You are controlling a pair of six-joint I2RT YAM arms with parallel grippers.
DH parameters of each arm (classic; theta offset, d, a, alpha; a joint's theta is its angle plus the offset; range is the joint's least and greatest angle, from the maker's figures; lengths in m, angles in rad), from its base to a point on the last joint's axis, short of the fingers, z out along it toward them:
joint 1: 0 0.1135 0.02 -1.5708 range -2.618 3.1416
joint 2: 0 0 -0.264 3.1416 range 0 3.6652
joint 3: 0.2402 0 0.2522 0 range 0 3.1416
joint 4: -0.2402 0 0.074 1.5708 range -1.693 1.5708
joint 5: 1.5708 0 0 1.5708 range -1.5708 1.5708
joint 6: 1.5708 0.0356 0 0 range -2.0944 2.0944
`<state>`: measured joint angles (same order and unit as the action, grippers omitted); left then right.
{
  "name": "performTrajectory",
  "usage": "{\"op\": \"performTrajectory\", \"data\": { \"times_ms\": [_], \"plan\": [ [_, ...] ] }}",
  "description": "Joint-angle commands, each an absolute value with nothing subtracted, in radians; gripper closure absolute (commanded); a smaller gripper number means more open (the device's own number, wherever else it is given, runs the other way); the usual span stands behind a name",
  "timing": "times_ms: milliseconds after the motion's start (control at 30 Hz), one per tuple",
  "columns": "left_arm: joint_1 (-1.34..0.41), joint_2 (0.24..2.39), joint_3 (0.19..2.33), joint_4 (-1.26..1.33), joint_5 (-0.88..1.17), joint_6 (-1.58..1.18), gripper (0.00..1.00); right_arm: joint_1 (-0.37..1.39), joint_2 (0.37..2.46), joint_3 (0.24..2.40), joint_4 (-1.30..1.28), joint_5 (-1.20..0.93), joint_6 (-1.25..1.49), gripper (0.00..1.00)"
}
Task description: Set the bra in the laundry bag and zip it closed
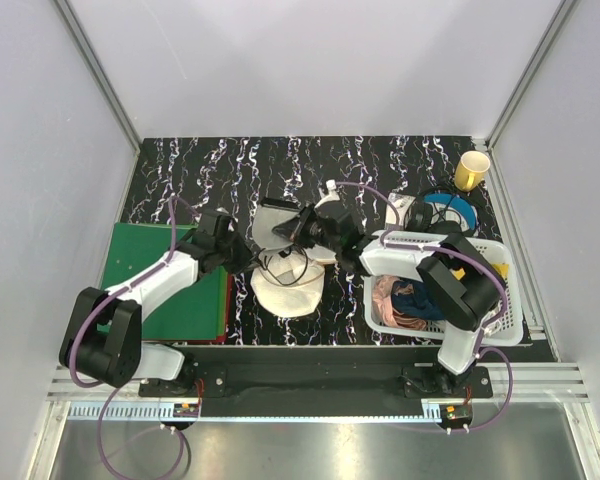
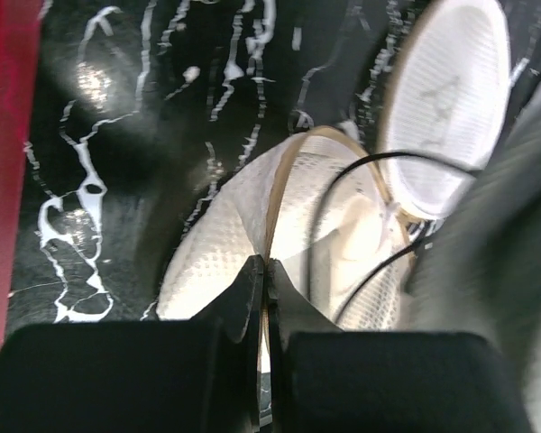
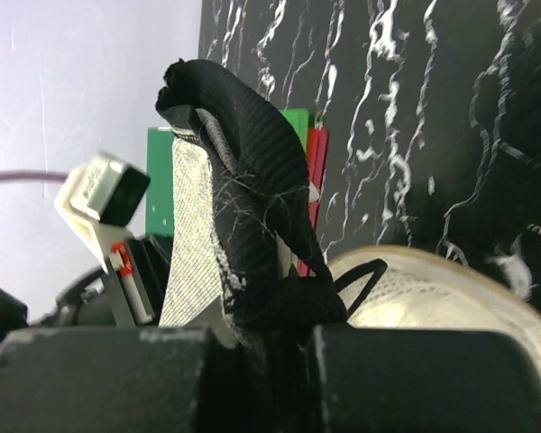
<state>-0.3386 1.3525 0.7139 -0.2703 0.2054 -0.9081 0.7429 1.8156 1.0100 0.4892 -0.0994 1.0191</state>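
The laundry bag (image 1: pixel 288 290) lies open mid-table, its cream mesh lower half flat and its other half (image 1: pixel 272 222) lying flat behind, to the right. In the left wrist view my left gripper (image 2: pixel 267 271) is shut on the tan rim of the bag's lower half (image 2: pixel 221 244), and the other half (image 2: pixel 451 99) lies flat at the upper right. My right gripper (image 3: pixel 275 338) is shut on the black bra (image 3: pixel 252 180), which bunches up above the jaws. It hangs over the open bag (image 3: pixel 433 289), and thin black straps (image 2: pixel 343 189) trail down into the lower half.
A white lattice basket (image 1: pixel 505 290) holding clothes stands at the right, under the right arm. Behind it are a yellow cup (image 1: pixel 471 170) and a blue tape roll (image 1: pixel 448 212). A green board (image 1: pixel 145 275) with a red edge lies at the left.
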Motion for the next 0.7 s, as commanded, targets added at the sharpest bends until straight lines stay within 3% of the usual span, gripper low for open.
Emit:
{"op": "performTrajectory", "data": {
  "times_ms": [0,367,667],
  "plan": [
    [-0.341,1.313,0.756,-0.216,0.256,-0.856,1.00,0.788,1.766,0.948,0.597,-0.040,1.017,1.00],
    [-0.339,1.261,0.804,-0.216,0.321,-0.824,1.00,0.808,1.743,0.684,0.844,-0.164,0.841,1.00],
    [-0.345,1.316,0.879,-0.268,0.442,-0.687,1.00,0.789,1.793,0.687,0.864,-0.432,0.664,1.00]
  ]
}}
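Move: The laundry bag, its rim already pinched by the left gripper, has its middle about 8 cm to the right of that hand, 4 cm back and 4 cm below. From the right gripper, which holds the bra, the bag's middle lies some 10 cm back, straight below otherwise, about 11 cm down. The round white bag is about 10 cm to the right of this hand, level with it and 11 cm lower. The green folder's middle is roughly 21 cm left of the left hand, 4 cm back. Bring the right gripper back about 9 cm and down some 6 cm, easing slightly right and turning about 15 degrees counter-clockwise, to carry the still firmly shut-on bra over the laundry bag towards its mouth. Meanwhile keep the left fingers pinched on the bag's rim and raise it about 6 cm, faster towards the end, drifting a little right. ##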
